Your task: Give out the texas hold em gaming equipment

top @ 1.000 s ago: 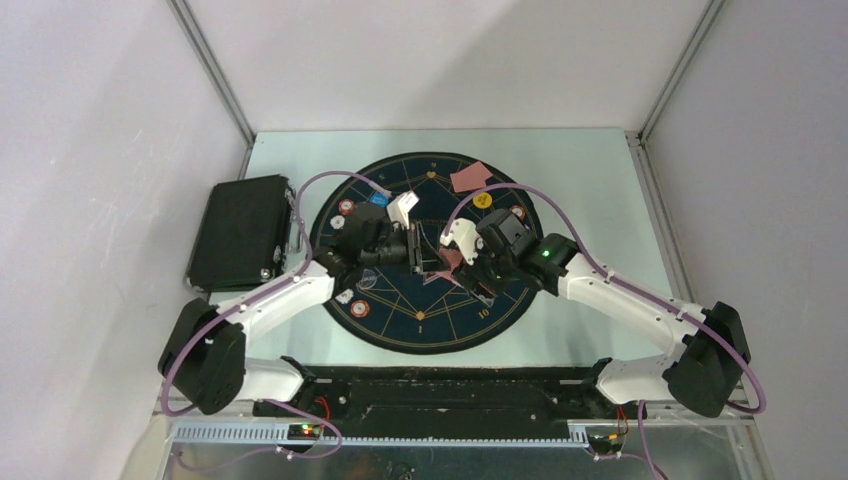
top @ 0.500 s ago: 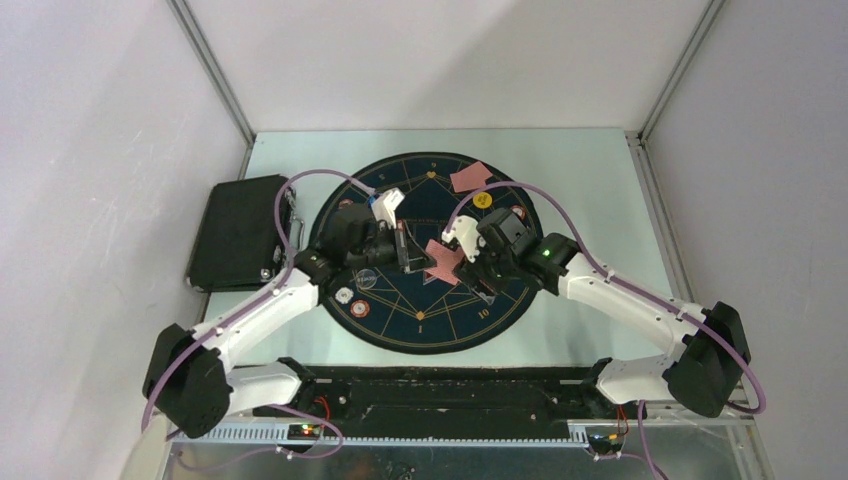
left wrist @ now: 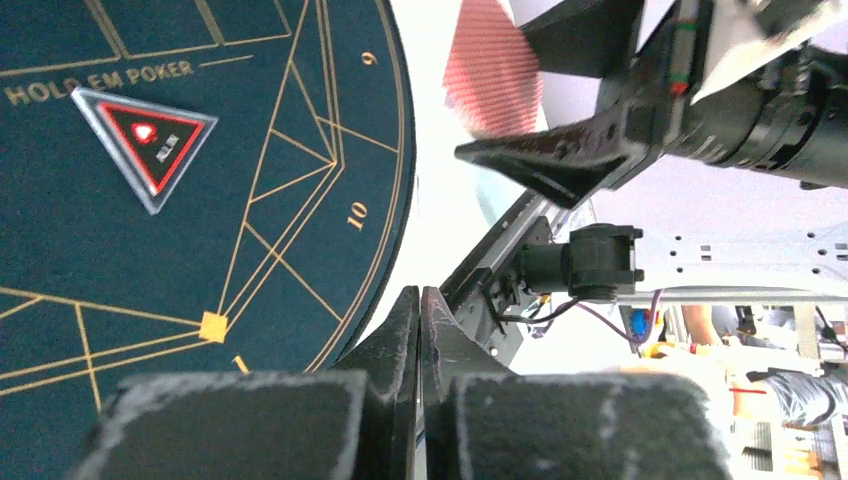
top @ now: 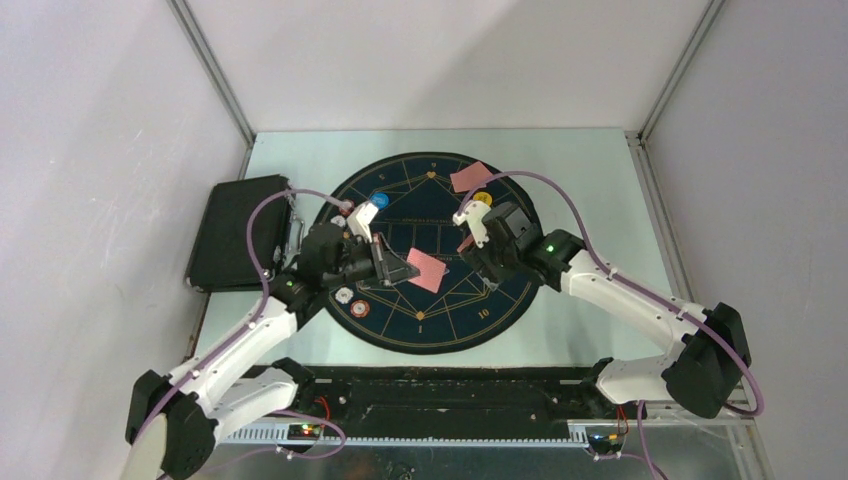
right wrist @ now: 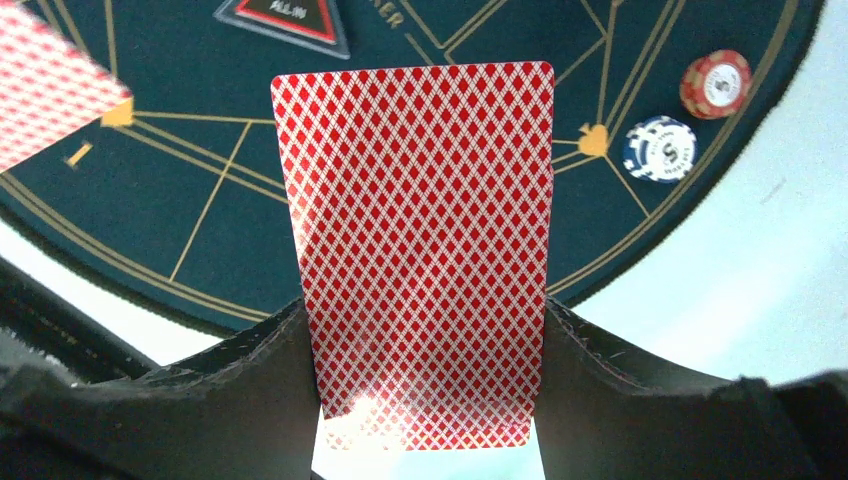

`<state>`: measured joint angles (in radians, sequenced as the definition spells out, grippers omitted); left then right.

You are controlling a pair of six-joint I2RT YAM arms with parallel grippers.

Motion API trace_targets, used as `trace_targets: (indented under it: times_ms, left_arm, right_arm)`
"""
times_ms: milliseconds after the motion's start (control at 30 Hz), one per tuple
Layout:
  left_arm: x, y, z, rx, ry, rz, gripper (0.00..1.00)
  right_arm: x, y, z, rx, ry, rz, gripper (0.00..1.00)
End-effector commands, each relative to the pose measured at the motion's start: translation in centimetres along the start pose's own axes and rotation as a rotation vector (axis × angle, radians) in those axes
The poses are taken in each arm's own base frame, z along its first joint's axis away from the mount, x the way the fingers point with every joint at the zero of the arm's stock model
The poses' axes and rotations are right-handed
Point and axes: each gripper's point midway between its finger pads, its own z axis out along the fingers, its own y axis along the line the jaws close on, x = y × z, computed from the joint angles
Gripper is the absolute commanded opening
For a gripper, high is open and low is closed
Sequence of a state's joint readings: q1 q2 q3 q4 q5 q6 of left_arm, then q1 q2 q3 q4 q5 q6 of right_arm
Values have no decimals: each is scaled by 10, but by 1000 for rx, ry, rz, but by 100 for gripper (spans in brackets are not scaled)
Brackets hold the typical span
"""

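Note:
My left gripper (top: pixel 405 270) is shut on the edge of a pink-backed playing card (top: pixel 428 270), held out over the dark mat (top: pixel 440 320). In the left wrist view the left gripper (left wrist: pixel 420 296) shows its jaws pressed together with only a thin pale edge between them. The right gripper (right wrist: pixel 422 310) grips a red-patterned playing card (right wrist: pixel 420 230) by its two long sides; from above the right gripper (top: pixel 479 264) hangs just right of the left one. A red triangular token (left wrist: pixel 145 140) lies on the mat. Another card (top: pixel 470 177) lies at the mat's far edge.
A blue chip (top: pixel 378 199) and a yellow chip (top: pixel 482 198) sit on the mat's far part, more chips (top: pixel 344 295) at its left edge, and two chips (right wrist: pixel 690 115) near the right gripper. A black case (top: pixel 240 230) lies left of the mat.
The left gripper shut on one card at the right gripper's fingers and drew it back toward the left. The right gripper shifted slightly away, still holding its card.

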<state>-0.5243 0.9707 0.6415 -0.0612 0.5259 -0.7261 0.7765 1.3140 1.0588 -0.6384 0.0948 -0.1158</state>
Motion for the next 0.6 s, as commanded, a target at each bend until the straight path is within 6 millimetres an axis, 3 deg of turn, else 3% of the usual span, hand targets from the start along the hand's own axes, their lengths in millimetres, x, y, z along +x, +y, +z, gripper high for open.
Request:
trace_targets:
  times_ms: [0,267,567]
  left_arm:
    - [-2,8,-8,-12,-52,-36,0]
    - [16,51,0,-103,-52,-120,0]
    - [5,44,27,6,-43,-131,0]
  right_arm:
    - [-24,-28,-12,132,-109,102,0]
    - [-25,-41,-17,189,-148,153,0]
    - [-24,-53,-19,239,-158,220,0]
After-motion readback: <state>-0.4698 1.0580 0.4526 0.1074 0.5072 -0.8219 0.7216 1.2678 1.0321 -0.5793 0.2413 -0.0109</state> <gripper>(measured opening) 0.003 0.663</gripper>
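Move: The left gripper already pinches a single card; the diamond by the mat's "1" lies about 17 cm below it, 3 cm back and 1 cm to its right. From this hand the all-in button is some 8 cm ahead and 4 cm right, the dealer button 5 cm ahead and 11 cm left, the near red chip 1 cm back and 12 cm left. For the right gripper, holding the deck, that diamond is roughly 6 cm back, 14 cm left and 12 cm below. Lower the left gripper about 7 cm towards the near part of the mat around the "1", drifting some 2 cm left at first and easing slightly back right at the end, fingers tipping down about 10 degrees and shut on the card. Meanwhile draw the right gripper away to the right and forward, about 4 cm in all, rising a little and turning clockwise, keeping its grip on the deck. ##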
